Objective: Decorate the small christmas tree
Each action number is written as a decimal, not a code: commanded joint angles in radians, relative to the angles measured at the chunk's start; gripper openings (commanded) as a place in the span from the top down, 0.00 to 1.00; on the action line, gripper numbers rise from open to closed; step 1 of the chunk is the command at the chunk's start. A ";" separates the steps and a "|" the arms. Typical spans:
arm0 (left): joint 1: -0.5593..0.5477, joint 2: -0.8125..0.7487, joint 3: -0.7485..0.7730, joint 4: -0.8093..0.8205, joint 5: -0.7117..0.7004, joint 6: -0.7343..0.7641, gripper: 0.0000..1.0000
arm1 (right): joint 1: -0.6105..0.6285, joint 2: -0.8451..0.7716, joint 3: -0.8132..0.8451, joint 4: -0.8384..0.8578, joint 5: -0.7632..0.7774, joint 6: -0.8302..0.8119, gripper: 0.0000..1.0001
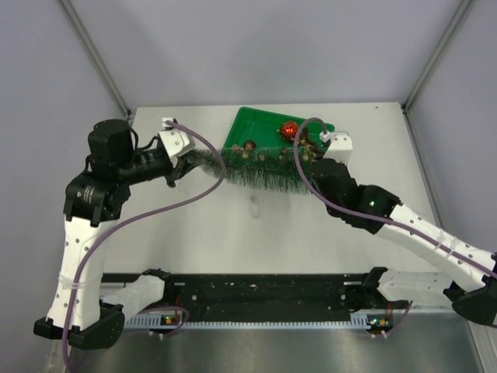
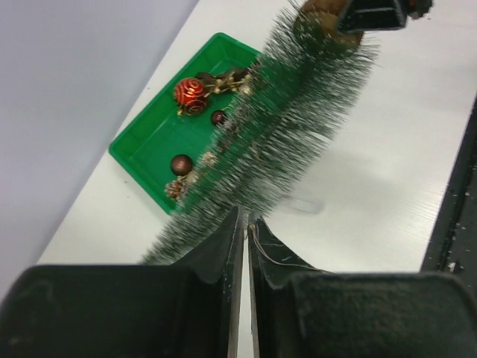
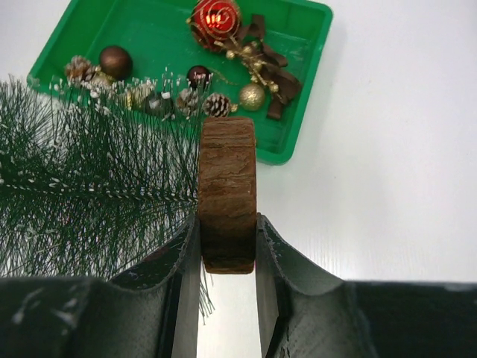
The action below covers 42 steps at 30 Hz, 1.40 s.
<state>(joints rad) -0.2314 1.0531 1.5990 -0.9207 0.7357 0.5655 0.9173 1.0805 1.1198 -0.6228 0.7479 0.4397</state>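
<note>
The small christmas tree [image 1: 256,167] lies level above the table, its tip to the left and its round wooden base [image 3: 227,186] to the right. My right gripper [image 3: 227,224] is shut on the edge of that base. My left gripper [image 2: 246,216] sits at the tree's tip [image 2: 186,231], jaws together but for a hairline slit. A thin gold thread [image 2: 279,261] runs from the slit across the right finger; whether it is pinched does not show. In the top view the left gripper [image 1: 186,165] meets the tip, and the right gripper [image 1: 308,159] holds the wide end.
Behind the tree, the green tray [image 1: 252,124] holds a red glitter ball [image 3: 216,16], brown and gold balls, pinecones and a ribbon. A small clear object [image 1: 255,207] lies on the white table in front of the tree. A black rail [image 1: 256,299] runs along the near edge.
</note>
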 commanded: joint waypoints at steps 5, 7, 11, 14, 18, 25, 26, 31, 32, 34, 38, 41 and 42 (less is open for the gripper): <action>-0.025 -0.113 -0.169 -0.044 0.076 -0.030 0.87 | 0.002 -0.180 -0.083 0.165 0.260 0.327 1.00; -0.029 -0.140 -0.226 -0.041 0.088 -0.038 0.87 | -0.006 -0.224 -0.103 0.193 0.265 0.378 1.00; -0.037 -0.172 -0.309 -0.009 0.087 -0.059 0.86 | -0.006 -0.312 -0.190 0.372 0.179 0.372 1.00; -0.037 -0.197 -0.372 0.032 0.076 -0.070 0.80 | -0.005 -0.343 -0.210 0.396 0.130 0.380 1.00; -0.037 -0.243 -0.435 0.112 0.059 -0.110 0.63 | -0.006 -0.370 -0.222 0.387 0.117 0.367 1.00; -0.037 -0.278 -0.485 0.138 0.070 -0.167 0.41 | -0.006 -0.409 -0.216 0.380 0.111 0.327 1.00; -0.037 -0.283 -0.494 0.140 0.073 -0.176 0.40 | -0.005 -0.413 -0.218 0.383 0.110 0.321 1.00; -0.037 -0.285 -0.530 0.213 0.061 -0.275 0.36 | -0.005 -0.427 -0.227 0.425 0.077 0.298 1.00; -0.037 -0.286 -0.534 0.253 0.039 -0.297 0.35 | -0.006 -0.430 -0.227 0.429 0.068 0.294 1.00; -0.037 -0.285 -0.547 0.308 -0.008 -0.314 0.34 | -0.005 -0.433 -0.227 0.442 0.051 0.289 1.00; -0.037 -0.297 -0.570 0.439 -0.165 -0.348 0.34 | -0.005 -0.435 -0.219 0.448 0.022 0.265 1.00; -0.037 -0.301 -0.565 0.444 -0.153 -0.314 0.34 | -0.006 -0.441 -0.213 0.446 0.015 0.257 1.00; -0.037 -0.298 -0.562 0.428 -0.128 -0.308 0.34 | -0.005 -0.444 -0.212 0.445 0.010 0.257 1.00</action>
<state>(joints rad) -0.2646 0.7712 1.0351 -0.5926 0.6277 0.2623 0.9134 0.6609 0.8833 -0.2672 0.7876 0.7105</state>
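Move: The wire of the lights is right at the left hand's barely parted fingertips; from that hand the tree's middle lies about 18 cm right, 5 ahead and 8 below, and the battery box some 15 right, level fore and aft, roughly 30 below. The right hand already grips the tree's wooden base, with the tree's middle about 18 cm to its left and 2 ahead; the green box is centred some 20 ahead, 13 left, 25 below. Left hand opens and sinks about 10 cm; right, still gripping the base, lifts 8 cm, tipping the tree up. ##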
